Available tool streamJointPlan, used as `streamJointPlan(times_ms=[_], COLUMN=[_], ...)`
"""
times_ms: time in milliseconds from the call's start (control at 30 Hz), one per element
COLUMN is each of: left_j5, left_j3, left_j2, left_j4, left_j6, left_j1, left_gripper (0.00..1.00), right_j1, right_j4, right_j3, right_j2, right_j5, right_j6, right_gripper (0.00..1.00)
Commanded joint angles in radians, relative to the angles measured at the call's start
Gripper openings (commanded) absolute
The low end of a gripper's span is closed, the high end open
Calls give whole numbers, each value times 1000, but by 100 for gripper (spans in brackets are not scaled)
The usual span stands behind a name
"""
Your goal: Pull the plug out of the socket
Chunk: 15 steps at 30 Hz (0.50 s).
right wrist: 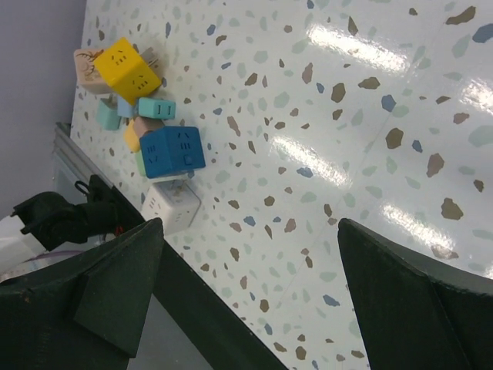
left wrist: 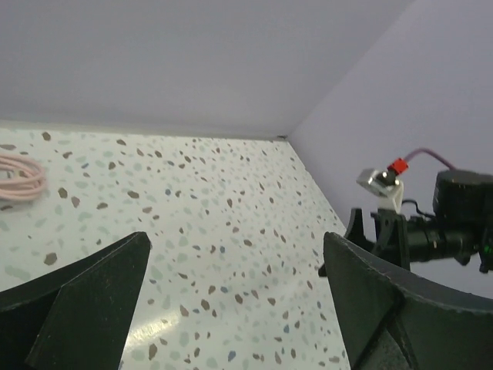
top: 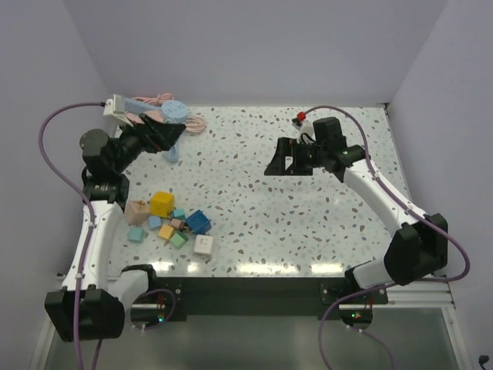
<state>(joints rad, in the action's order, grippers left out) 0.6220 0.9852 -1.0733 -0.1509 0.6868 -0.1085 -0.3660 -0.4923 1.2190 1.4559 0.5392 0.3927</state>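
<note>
A pale-blue socket strip (top: 119, 108) lies at the back left corner, with a coiled pink cable (top: 192, 122) and a round blue piece (top: 176, 111) beside it. The coil's edge shows in the left wrist view as the pink cable (left wrist: 19, 176). A bundled pale-blue cable lies on the table just in front of my left gripper (top: 179, 132). My left gripper (left wrist: 236, 239) is open with only tabletop between its fingers. My right gripper (top: 271, 166) hovers mid-table, and the right wrist view shows it (right wrist: 250, 223) open and empty.
Several coloured cube sockets sit near the front left: a yellow cube (right wrist: 127, 69), a blue cube (right wrist: 171, 150) and a white cube (right wrist: 171, 206). The same pile (top: 166, 220) shows from above. The right arm (left wrist: 454, 223) appears in the left wrist view.
</note>
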Motion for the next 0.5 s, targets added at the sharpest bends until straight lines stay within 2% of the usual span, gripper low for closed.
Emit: streamJointPlan(times_ms=[0,133,267,433,467], left_j5=[57,44,-43,-117,-178], left_j3=[-81,-131,-115,-93,-83], left_j2=[68,191,226,269,274], left_j4=[70,103,252,312,354], left_j6=[-72,-64,-116,-142,-157], left_j1=[49,67,99,183,196], left_gripper=[100,100,100,100,100], right_j1=[1,1,-1,2,1], right_j4=[-69,-132,-187,-212,-195], right_j3=[37,42,31,-7,-19], right_j2=[-84,-163,-250,-334,-353], right_j5=[-83,-152,-183,-193,-193], right_j6=[-43,-57,-40,8,32], right_gripper=[99,99,99,99,99])
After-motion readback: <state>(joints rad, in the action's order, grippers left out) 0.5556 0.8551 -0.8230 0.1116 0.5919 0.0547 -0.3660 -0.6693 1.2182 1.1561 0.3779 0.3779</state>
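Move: Both grippers are empty, wide open and already clear of everything. From the left hand, the light-blue round socket lies about 33 cm ahead, 7 cm left and 31 cm below; the peach round socket is some 30 cm ahead and 14 cm left. The yellow plug is roughly 2 cm back and 6 cm left, and the blue plug about 8 cm back and 6 cm right, both some 33 cm down. From the right hand, the light-blue socket lies about 37 cm ahead, 35 cm left and 15 cm lower. The left hand keeps withdrawing from the light-blue socket, easing back about 7 cm while drifting some 4 cm right and 4 cm down, high above the table and in over the blue plug, with its wrist nearly steady and its fingers staying wide open. The right hand, also open and touching nothing, rises some 6 cm as it draws back and to the right, about 4 cm each way, its wrist turning roughly 10 degrees, partly clockwise. ##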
